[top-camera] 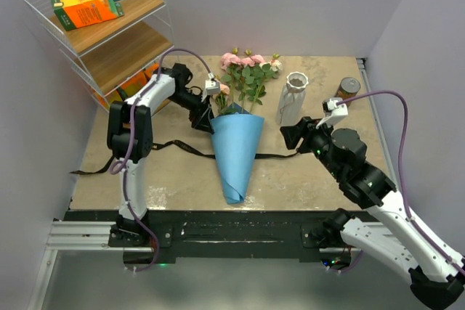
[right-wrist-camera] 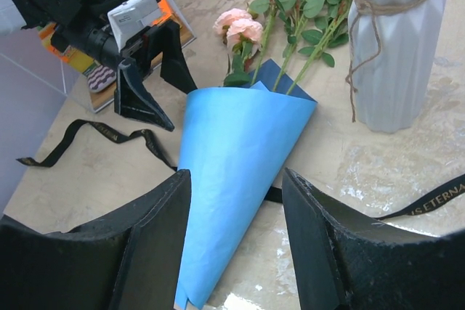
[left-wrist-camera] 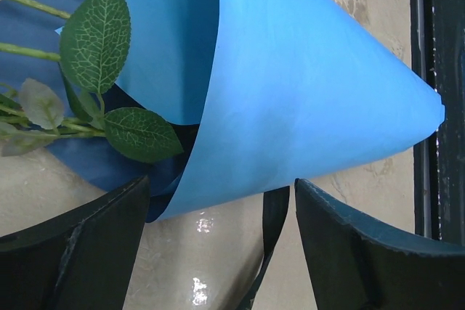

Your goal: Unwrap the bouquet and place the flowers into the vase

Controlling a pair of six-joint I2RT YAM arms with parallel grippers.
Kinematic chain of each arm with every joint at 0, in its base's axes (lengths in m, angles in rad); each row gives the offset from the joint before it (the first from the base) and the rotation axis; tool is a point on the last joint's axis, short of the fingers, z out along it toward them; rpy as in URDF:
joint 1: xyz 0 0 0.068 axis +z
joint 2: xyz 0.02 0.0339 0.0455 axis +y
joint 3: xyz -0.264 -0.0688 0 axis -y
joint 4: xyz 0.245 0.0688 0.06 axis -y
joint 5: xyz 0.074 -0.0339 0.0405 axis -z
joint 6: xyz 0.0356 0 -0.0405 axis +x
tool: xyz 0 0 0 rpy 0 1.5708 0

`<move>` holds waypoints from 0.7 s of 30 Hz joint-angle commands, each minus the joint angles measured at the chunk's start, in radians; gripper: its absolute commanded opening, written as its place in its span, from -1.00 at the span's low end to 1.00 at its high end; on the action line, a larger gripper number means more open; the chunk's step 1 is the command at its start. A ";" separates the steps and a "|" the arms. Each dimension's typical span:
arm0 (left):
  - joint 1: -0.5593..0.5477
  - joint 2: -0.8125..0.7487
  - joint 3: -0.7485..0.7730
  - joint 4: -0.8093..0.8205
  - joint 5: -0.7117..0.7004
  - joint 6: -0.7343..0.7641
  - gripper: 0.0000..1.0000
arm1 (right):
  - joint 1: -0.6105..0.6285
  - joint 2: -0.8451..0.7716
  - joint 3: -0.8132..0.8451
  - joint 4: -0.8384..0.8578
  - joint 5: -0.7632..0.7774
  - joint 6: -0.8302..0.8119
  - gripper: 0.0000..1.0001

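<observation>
The bouquet lies flat mid-table, a blue paper cone (top-camera: 236, 147) with its point toward the near edge. The flowers (top-camera: 247, 70), pink roses on leafy green stems, stick out of its far end. A long black ribbon (top-camera: 182, 147) lies loose across the table and passes under the cone. My left gripper (top-camera: 203, 121) is open at the cone's upper left edge; in its wrist view blue paper, table and ribbon (left-wrist-camera: 275, 215) show between its fingers. My right gripper (top-camera: 289, 136) stands open, apart from the cone's right side. The ribbed whitish vase (top-camera: 293, 96) stands upright behind it.
A small brown jar with a metal lid (top-camera: 349, 86) sits at the back right. A wire shelf unit (top-camera: 109, 41) with wooden boards and an orange box (top-camera: 86, 5) fills the back left corner. Grey walls close in the left, back and right sides.
</observation>
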 commanded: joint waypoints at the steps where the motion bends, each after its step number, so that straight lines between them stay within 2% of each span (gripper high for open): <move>1: -0.001 0.009 0.036 -0.012 0.048 0.059 0.66 | -0.004 0.005 -0.016 0.046 -0.022 -0.003 0.14; 5: -0.002 0.017 0.038 -0.029 0.053 0.075 0.59 | -0.004 0.014 -0.007 0.046 -0.023 -0.005 0.14; 7: -0.004 0.014 0.047 -0.063 0.073 0.098 0.49 | -0.002 0.013 -0.005 0.043 -0.025 -0.005 0.13; 11: -0.017 0.003 0.068 -0.078 0.084 0.074 0.42 | -0.002 0.000 -0.010 0.049 -0.033 -0.003 0.13; 15: -0.022 0.026 0.129 -0.184 0.110 0.108 0.35 | -0.004 -0.010 -0.013 0.048 -0.033 0.000 0.13; 18: -0.025 0.037 0.157 -0.204 0.110 0.115 0.12 | -0.004 -0.021 -0.013 0.038 -0.033 0.001 0.13; 19: -0.025 0.030 0.157 -0.204 0.107 0.115 -0.05 | -0.004 -0.024 -0.012 0.032 -0.034 0.001 0.13; 21: -0.027 0.026 0.154 -0.202 0.098 0.114 -0.19 | -0.004 -0.036 -0.010 0.023 -0.028 0.001 0.13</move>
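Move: The left rim of the blue wrapping paper lies almost at the left hand, about 2 cm to its right and 1 cm below. From the same hand, the nearer peach rose is some 11 cm ahead, 3 cm right and 6 cm lower; the vase about 4 cm ahead and 23 cm right, level in height; the black ribbon 4 cm back, 5 cm left and 9 cm down. The right hand has that rim about 13 cm ahead, 21 cm left and 21 cm below. The paper's left rim stays between the left hand's fingers, one on the mouth side and one outside, as they close from wide to about half open without yet clamping it. After a near-still start, the left hand climbs roughly 3 cm with a slight drift to the right over the paper, tilting about 5 degrees. ##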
